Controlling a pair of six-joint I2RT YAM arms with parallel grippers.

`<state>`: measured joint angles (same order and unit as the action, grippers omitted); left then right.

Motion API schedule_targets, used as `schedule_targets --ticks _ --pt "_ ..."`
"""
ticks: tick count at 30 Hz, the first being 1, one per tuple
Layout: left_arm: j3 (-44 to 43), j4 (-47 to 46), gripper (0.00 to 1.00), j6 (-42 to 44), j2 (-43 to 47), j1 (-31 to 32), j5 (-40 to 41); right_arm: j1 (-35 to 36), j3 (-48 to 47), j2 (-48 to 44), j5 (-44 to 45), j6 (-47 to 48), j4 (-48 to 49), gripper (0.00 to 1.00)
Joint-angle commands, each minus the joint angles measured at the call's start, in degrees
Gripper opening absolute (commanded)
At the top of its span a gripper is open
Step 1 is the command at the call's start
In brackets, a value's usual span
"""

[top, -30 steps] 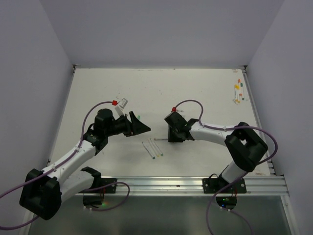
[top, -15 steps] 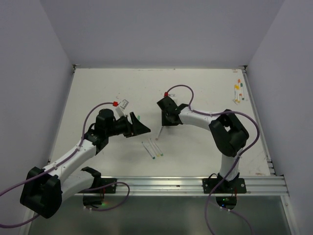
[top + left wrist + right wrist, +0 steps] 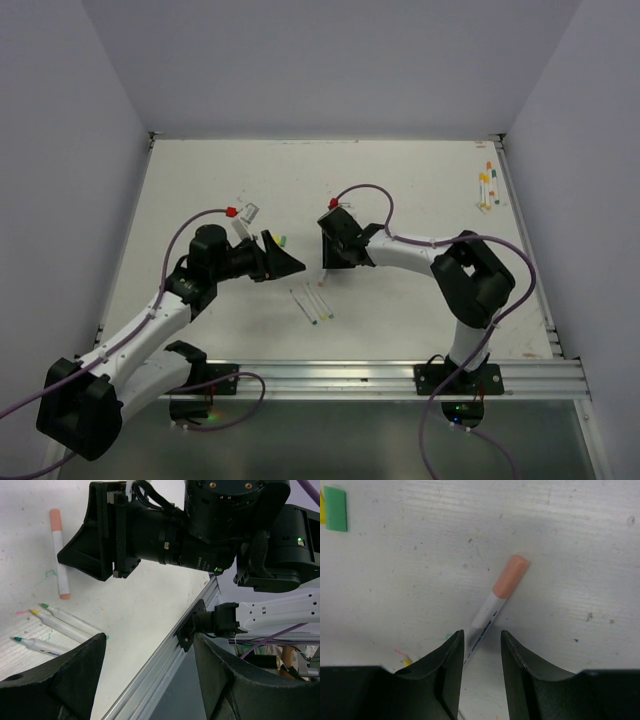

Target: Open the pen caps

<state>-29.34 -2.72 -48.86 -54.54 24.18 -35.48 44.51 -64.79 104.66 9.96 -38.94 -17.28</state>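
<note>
A white pen with an orange cap (image 3: 510,576) lies flat on the table, its barrel (image 3: 485,617) running down between the fingers of my right gripper (image 3: 482,647). The jaws stand a little apart around the barrel, which lies close to the left finger (image 3: 451,660), with a clear gap on the other side. From above, this gripper (image 3: 335,256) points down at mid table. My left gripper (image 3: 283,262) hovers just to its left, open and empty. Its wrist view shows the same orange pen (image 3: 59,555) and three uncapped pens (image 3: 60,622).
A loose green cap (image 3: 335,508) lies on the table just beyond the left gripper, a sliver of yellow beside it. Three uncapped pens (image 3: 312,305) lie near the front rail (image 3: 400,375). Several capped pens (image 3: 487,187) lie at the far right edge.
My right arm has swung left and away from the front rail, and its jaws have widened slightly. The orange-capped pen now lies on the table. The left arm has barely moved.
</note>
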Motion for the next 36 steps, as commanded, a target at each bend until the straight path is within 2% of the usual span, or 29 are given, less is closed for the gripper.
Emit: schedule_targets --ticks 1,6,9,10,12,18,24,36 --pt "-0.5 1.5 0.74 1.0 1.5 0.1 0.0 2.3 -1.5 1.1 0.0 -2.5 1.6 0.39" --pt "-0.5 2.2 0.74 1.5 2.1 0.0 0.2 4.7 -4.9 5.5 5.6 -3.4 -3.2 0.35" --pt "0.1 2.4 0.74 1.6 2.2 -0.1 0.5 4.9 -4.1 6.1 7.4 -3.5 -4.0 0.21" --pt "0.2 2.2 0.74 1.5 2.2 -0.2 0.5 4.9 -3.0 6.0 7.9 -3.3 -3.1 0.1" --pt "0.5 1.8 0.74 1.4 2.0 -0.2 0.3 4.9 -2.5 5.7 10.3 -2.8 -3.1 0.0" --pt "0.2 1.2 0.74 1.6 0.2 -0.4 0.6 4.7 -4.9 4.8 14.0 2.3 -4.0 0.0" --pt "0.2 2.3 0.74 1.9 -0.2 -1.5 2.2 4.6 -6.2 0.3 13.8 9.1 -3.9 0.0" --pt "2.2 2.6 0.74 0.2 -0.6 -3.8 4.6 4.5 -2.1 -7.0 1.7 17.1 0.8 0.0"
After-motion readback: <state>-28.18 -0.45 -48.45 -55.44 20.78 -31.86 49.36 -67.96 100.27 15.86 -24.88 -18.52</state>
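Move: The orange-capped pen lies almost under the right hand, its middle about 2 cm ahead, 1 cm left and 2 cm below. From the right hand, the loose green and yellow caps are some 7 cm ahead and 11 cm to the left, and the three uncapped pens some 8 cm back and 4 cm left. For the left hand, the orange-capped pen is roughly 7 cm ahead, 8 cm right and 16 cm down. Near its uncapped end, the orange-capped pen gets the right fingers, which sweep about 3 cm left and shut there, then travel shut some 2.5 cm back to the right and slightly forward, before rising about 5 cm, still shut but without the pen, the tips swinging forward. The left hand, open, eases down, left and forward by roughly 3 cm. ##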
